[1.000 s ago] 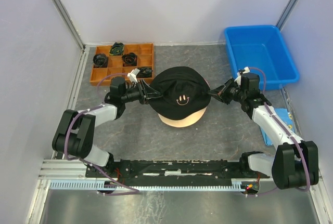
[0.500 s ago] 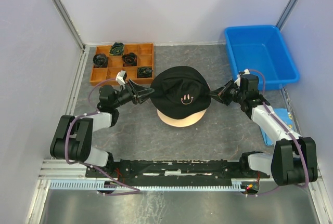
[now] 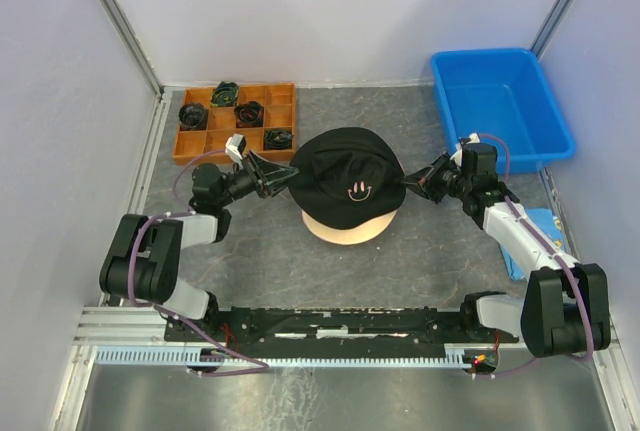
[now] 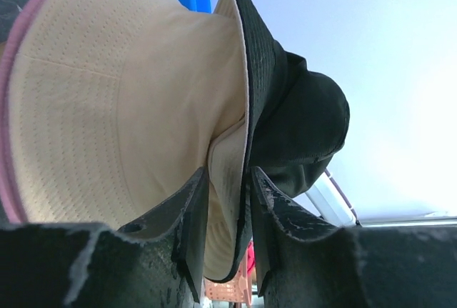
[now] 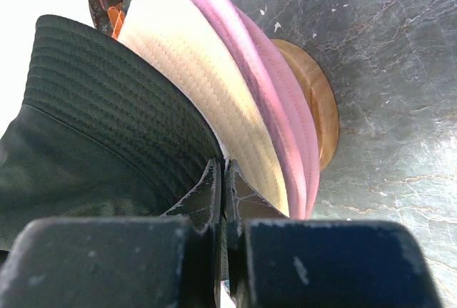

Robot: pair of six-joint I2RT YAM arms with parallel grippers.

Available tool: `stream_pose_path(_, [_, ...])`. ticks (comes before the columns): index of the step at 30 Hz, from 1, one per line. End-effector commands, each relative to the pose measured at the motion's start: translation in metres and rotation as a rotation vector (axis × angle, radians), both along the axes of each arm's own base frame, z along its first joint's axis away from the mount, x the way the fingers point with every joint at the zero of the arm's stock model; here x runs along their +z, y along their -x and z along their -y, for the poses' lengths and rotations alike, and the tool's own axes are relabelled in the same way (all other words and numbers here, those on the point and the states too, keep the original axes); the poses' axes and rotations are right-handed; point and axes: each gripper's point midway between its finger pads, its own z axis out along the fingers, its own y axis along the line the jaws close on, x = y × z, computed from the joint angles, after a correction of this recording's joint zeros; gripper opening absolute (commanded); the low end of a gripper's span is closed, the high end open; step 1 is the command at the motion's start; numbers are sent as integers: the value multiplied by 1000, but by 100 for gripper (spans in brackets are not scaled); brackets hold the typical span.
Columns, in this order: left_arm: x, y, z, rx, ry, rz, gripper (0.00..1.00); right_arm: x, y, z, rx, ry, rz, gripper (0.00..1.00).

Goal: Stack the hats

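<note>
A black hat (image 3: 348, 176) with a small smiley tops a stack on a wooden stand (image 3: 345, 231). Under it, the right wrist view shows a beige hat (image 5: 193, 58), two pink hats (image 5: 271, 86) and the stand's base (image 5: 321, 101). My left gripper (image 3: 287, 177) is at the stack's left edge. Its jaws stand slightly apart (image 4: 228, 174), with the black hat's (image 4: 300, 122) brim lying between them. My right gripper (image 3: 408, 183) is shut (image 5: 223, 164) on the black hat's (image 5: 93, 108) right brim.
An orange compartment tray (image 3: 195, 141) with dark coiled bundles sits at the back left, just behind the left arm. A blue bin (image 3: 500, 101) stands at the back right. A small blue item (image 3: 545, 226) lies by the right wall.
My left gripper has loosened and drawn back to the left, from over the black hat's brim to its edge. The right gripper has kept its hold and place.
</note>
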Motion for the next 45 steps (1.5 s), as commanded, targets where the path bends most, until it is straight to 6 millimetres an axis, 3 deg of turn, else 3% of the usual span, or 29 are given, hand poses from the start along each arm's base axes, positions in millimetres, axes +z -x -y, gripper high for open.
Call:
stream_pose_path(1, [10, 0, 13, -29, -17, 50, 32, -6, -4, 9, -30, 29, -9, 0])
stream_pose_path(9, [-6, -2, 16, -31, -104, 13, 4, -9, -4, 8, -29, 23, -17, 0])
stream_pose_path(15, [-26, -4, 15, -23, -145, -10, 3, -17, -1, 12, -55, 42, -39, 0])
stream_pose_path(30, [-93, 1, 15, -40, -182, -117, 3, -60, 13, 41, -110, 116, -170, 0])
stream_pose_path(38, [-132, 20, 11, -58, -222, -196, 3, -78, 22, 50, -110, 176, -239, 0])
stream_pose_path(45, [-154, 28, 9, -68, -244, -243, 3, -94, 29, 54, -115, 201, -288, 0])
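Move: The left brim of the black hat is already between my open left fingers, its edge just 1 cm or so to their right; the hat's middle lies about 12 cm right and 1 cm back. Under it, the tan hat on the stack is some 12 cm right, 3 cm back and 6 cm lower. The flower tray stands roughly 10 cm ahead and 11 cm left, well below. From my right hand, the black hat's middle is about 12 cm to the left, level fore and aft, and slightly higher. I ease my left hand slightly right while its fingers shut on the black hat's brim, then draw that side steadily down about 6 cm over the left side of the tan hat, ending some 2.5 cm farther right. My right hand keeps its pinch on the opposite brim, almost still at first, then sinking about a centimetre. ##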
